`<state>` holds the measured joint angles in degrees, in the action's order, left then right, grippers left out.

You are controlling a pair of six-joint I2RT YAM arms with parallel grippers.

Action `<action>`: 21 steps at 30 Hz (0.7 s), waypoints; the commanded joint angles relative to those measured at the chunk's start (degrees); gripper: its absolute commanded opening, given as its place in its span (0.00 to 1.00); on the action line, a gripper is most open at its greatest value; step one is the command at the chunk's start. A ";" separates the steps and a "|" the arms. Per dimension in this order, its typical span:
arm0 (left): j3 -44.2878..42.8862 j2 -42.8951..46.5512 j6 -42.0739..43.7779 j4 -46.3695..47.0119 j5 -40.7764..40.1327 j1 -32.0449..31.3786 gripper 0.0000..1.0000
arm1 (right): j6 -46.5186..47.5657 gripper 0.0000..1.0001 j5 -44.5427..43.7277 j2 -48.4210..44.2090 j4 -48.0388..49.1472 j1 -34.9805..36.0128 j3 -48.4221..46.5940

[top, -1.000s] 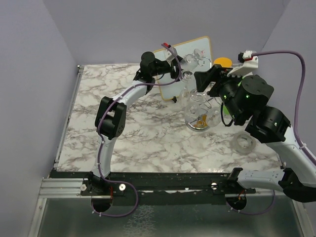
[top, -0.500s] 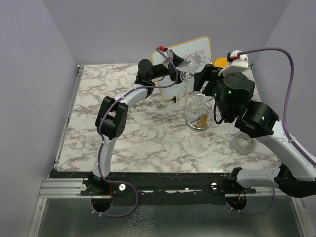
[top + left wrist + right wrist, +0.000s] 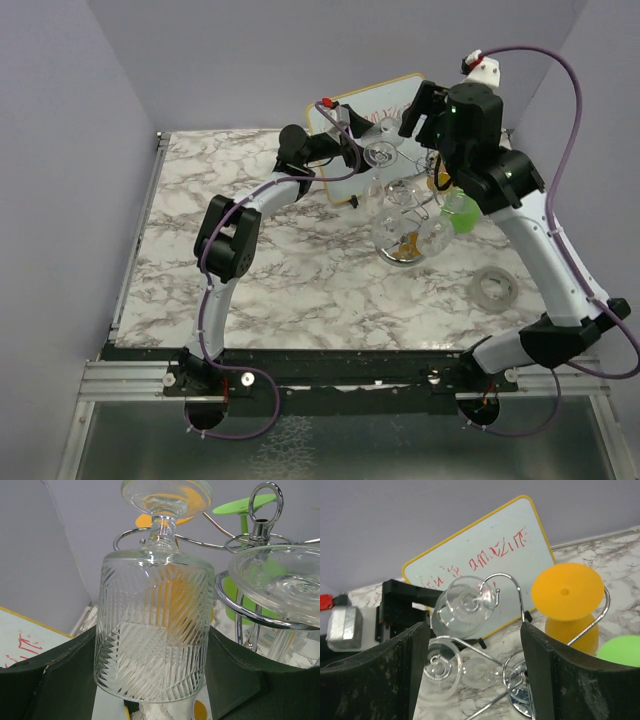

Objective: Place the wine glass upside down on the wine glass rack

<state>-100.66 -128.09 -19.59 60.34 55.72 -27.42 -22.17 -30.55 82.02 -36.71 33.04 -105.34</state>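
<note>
A clear cut-glass wine glass point(image 3: 152, 630) hangs upside down, its stem in a looped arm of the silver wire wine glass rack point(image 3: 257, 530). My left gripper point(image 3: 152, 680) is shut on its bowl, a dark finger against each side. From above, the glass's foot point(image 3: 378, 153) shows beside the rack point(image 3: 405, 215), in front of the whiteboard. My right gripper point(image 3: 472, 670) is open and empty, high above the rack's far side. It looks down on the held glass point(image 3: 465, 605) and the shiny disc base point(image 3: 520, 692).
A second clear glass point(image 3: 440, 665), an orange goblet point(image 3: 567, 592) and a green one point(image 3: 620, 652) hang upside down on the rack. A tilted whiteboard point(image 3: 350, 110) with red writing stands behind it. A clear tape roll point(image 3: 495, 287) lies on the marble table at the right.
My right arm has sunk a little and swung back high above the rack, its jaws still open. My left gripper with the glass has barely moved.
</note>
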 commanded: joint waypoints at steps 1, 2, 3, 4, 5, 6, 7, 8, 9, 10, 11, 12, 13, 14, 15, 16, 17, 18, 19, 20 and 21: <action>-0.15 -0.16 0.77 5.06 0.31 -0.49 0.00 | -0.59 0.78 13.60 5.55 -3.57 -4.98 -5.91; -0.07 -0.14 0.89 5.09 0.34 -0.52 0.00 | -0.52 0.78 14.66 6.63 -3.77 -5.93 -6.73; 0.02 -0.15 1.02 5.07 0.43 -0.56 0.00 | -0.63 0.78 15.76 7.45 -3.74 -6.75 -7.32; 0.09 -0.14 1.19 5.09 0.44 -0.53 0.00 | -0.63 0.78 17.28 8.03 -3.57 -7.68 -7.43; 0.18 -0.15 1.34 5.11 0.44 -0.52 0.00 | -0.45 0.78 18.61 8.59 -3.14 -8.29 -7.43; 0.20 -0.14 1.44 5.21 0.46 -0.53 0.00 | -0.42 0.78 19.96 9.17 -3.01 -8.93 -7.61; 0.13 -0.18 1.53 5.20 0.37 -0.53 0.00 | -0.48 0.78 21.63 9.82 -3.31 -9.57 -7.97; 0.04 -0.22 1.57 5.23 0.35 -0.53 0.00 | -0.50 0.78 22.90 10.52 -3.64 -9.98 -8.37; -0.05 -0.23 1.58 5.26 0.28 -0.51 0.00 | -0.50 0.78 23.38 11.10 -4.00 -10.13 -8.55; -0.14 -0.23 1.62 5.30 0.20 -0.48 0.00 | -0.50 0.79 23.64 11.50 -4.00 -10.24 -8.38; -0.15 -0.27 1.70 5.36 0.06 -0.52 0.00 | -0.55 0.79 23.94 11.76 -3.91 -10.41 -8.17; -0.08 -0.23 1.75 5.43 -0.06 -0.53 0.00 | -0.63 0.80 24.10 12.02 -3.83 -10.44 -8.07; -0.06 -0.23 1.75 5.49 -0.09 -0.53 0.00 | -0.78 0.80 24.21 12.23 -3.81 -10.56 -7.97; -0.14 -0.27 1.75 5.61 -0.09 -0.53 0.00 | -0.97 0.80 24.52 12.52 -3.81 -10.76 -7.98; -0.15 -0.31 1.75 5.64 -0.09 -0.51 0.00 | -1.21 0.80 25.08 12.71 -3.76 -10.92 -8.03; -0.23 -0.31 1.75 5.67 -0.02 -0.48 0.00 | -1.55 0.80 25.69 12.80 -3.76 -11.01 -8.05; -0.23 -0.32 1.74 5.67 0.00 -0.47 0.00 | -1.86 0.80 26.50 12.81 -3.56 -11.06 -8.08; -0.24 -0.32 1.75 5.72 0.00 -0.46 0.00 | -2.17 0.79 27.27 12.89 -3.51 -11.14 -8.06; -0.24 -0.32 1.83 5.72 0.08 -0.44 0.00 | -2.43 0.78 27.95 13.02 -3.46 -11.15 -8.10; -0.24 -0.38 1.89 5.68 0.15 -0.44 0.00 | -2.70 0.77 28.78 13.12 -3.55 -11.22 -8.11; -0.31 -0.47 1.85 5.74 0.17 -0.44 0.00 | -2.87 0.75 29.72 13.23 -3.66 -11.31 -8.10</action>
<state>-100.66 -128.53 -18.76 61.58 55.99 -27.51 -23.59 -6.33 94.24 -39.53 22.35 -112.12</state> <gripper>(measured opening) 0.712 0.778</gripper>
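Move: The foot of the upturned wine glass lies about 9 cm ahead of the right hand, 2 cm left and 7 cm below. Right of that foot are the empty rack hook, some 5 cm off and level in reach, and the orange glass foot, about 12 cm off. A hung clear glass's foot sits 6 cm nearer and 2 cm left of the held one. The left hand already grips the bowl; the hook is about 6 cm to its right, 7 cm up. The open right hand reaches 6 cm forward and 5 cm down towards the left-held glass's foot, tipping down. ##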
